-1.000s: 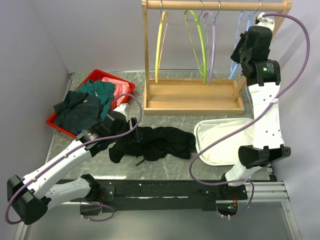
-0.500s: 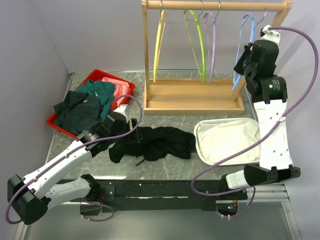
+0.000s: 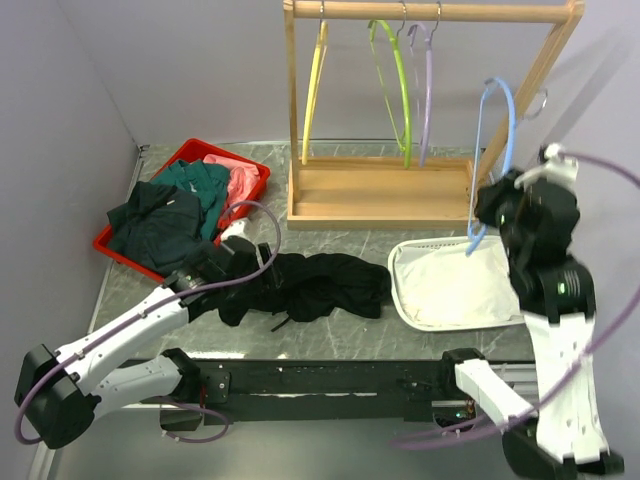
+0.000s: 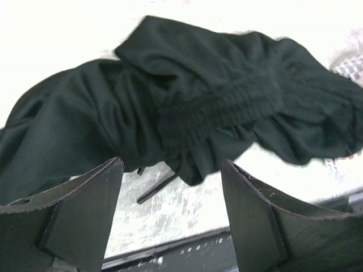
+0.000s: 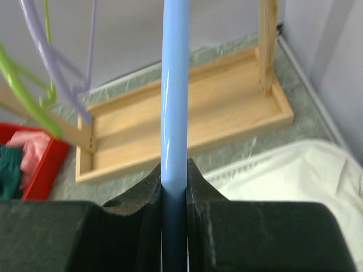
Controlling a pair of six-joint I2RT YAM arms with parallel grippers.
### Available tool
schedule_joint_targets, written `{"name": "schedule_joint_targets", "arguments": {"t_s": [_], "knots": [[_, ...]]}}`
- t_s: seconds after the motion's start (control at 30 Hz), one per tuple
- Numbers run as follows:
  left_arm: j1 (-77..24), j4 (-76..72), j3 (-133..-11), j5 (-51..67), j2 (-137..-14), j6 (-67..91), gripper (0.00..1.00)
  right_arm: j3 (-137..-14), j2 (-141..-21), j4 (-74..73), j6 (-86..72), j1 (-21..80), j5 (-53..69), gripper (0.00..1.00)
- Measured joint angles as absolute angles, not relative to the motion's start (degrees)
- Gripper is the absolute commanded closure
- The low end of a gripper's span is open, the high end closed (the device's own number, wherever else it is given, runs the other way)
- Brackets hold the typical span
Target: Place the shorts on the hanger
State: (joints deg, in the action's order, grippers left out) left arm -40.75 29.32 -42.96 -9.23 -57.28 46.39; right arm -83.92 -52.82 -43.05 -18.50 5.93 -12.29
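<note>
The black shorts [image 3: 310,285] lie crumpled on the table in front of the rack. In the left wrist view the shorts [image 4: 215,102] fill the upper frame, waistband bunched, with a loose drawstring below them. My left gripper [image 3: 266,263] hovers open at their left end, and nothing sits between its fingers [image 4: 85,209]. My right gripper [image 3: 490,205] is shut on the light-blue hanger [image 3: 497,120], held upright and off the rail, to the right of the rack. In the right wrist view the hanger's [image 5: 174,85] blue bar is clamped between the jaws of the right gripper [image 5: 174,175].
A wooden rack [image 3: 385,195] carries yellow [image 3: 315,85], green [image 3: 397,80] and lilac [image 3: 427,90] hangers. A red tray [image 3: 110,243] at the left holds dark green clothes and a pink cloth. A white basket with white cloth in it stands right of the shorts.
My right arm has lifted the light-blue hanger off the rail and carried it down and toward the near edge. The left gripper edged slightly toward the shorts.
</note>
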Motion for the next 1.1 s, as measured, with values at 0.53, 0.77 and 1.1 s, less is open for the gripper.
{"name": "schedule_joint_targets", "arguments": {"t_s": [0.53, 0.77, 1.1], "knots": [[-53.47, 21.26, -35.29, -21.23, -64.27, 59.44, 0.43, -62.72, -36.91, -48.73, -26.83, 21.10, -5.80, 1.00], [-54.00, 21.63, -38.57, -26.96, -68.86, 59.18, 0.54, -60.62, -37.87, -51.09, -31.86, 34.76, -10.15, 1.00], [-54.00, 22.72, -41.93, -32.53, -70.43, 58.94, 0.64, -60.62, -37.01, -51.68, -34.68, 40.66, -10.35, 1.00]]}}
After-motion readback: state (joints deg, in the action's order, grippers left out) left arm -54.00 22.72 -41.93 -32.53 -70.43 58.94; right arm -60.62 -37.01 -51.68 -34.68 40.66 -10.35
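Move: The left hand hovers open over the black shorts, whose middle is about 8 cm to its right, level fore and aft, and 9 cm below. The red bin is about 20 cm left and 17 cm ahead of it. From the right hand, gripping the blue hanger, the shorts are roughly 33 cm left, 6 cm back and 36 cm down. The white basket lies about 6 cm right and 5 cm back of it, the rack's tray 13 cm left and 19 cm ahead, both equally low. Down, left and back from the rack sweeps the right arm, over 10 cm each way, bringing the still-gripped hanger towards the shorts while its wrist turns some 30 degrees counter-clockwise and tips down. The left hand dips about 6 cm, easing back and right, then comes forward and a little up, its fingers narrowing to half their gap at the waistband's edge. ##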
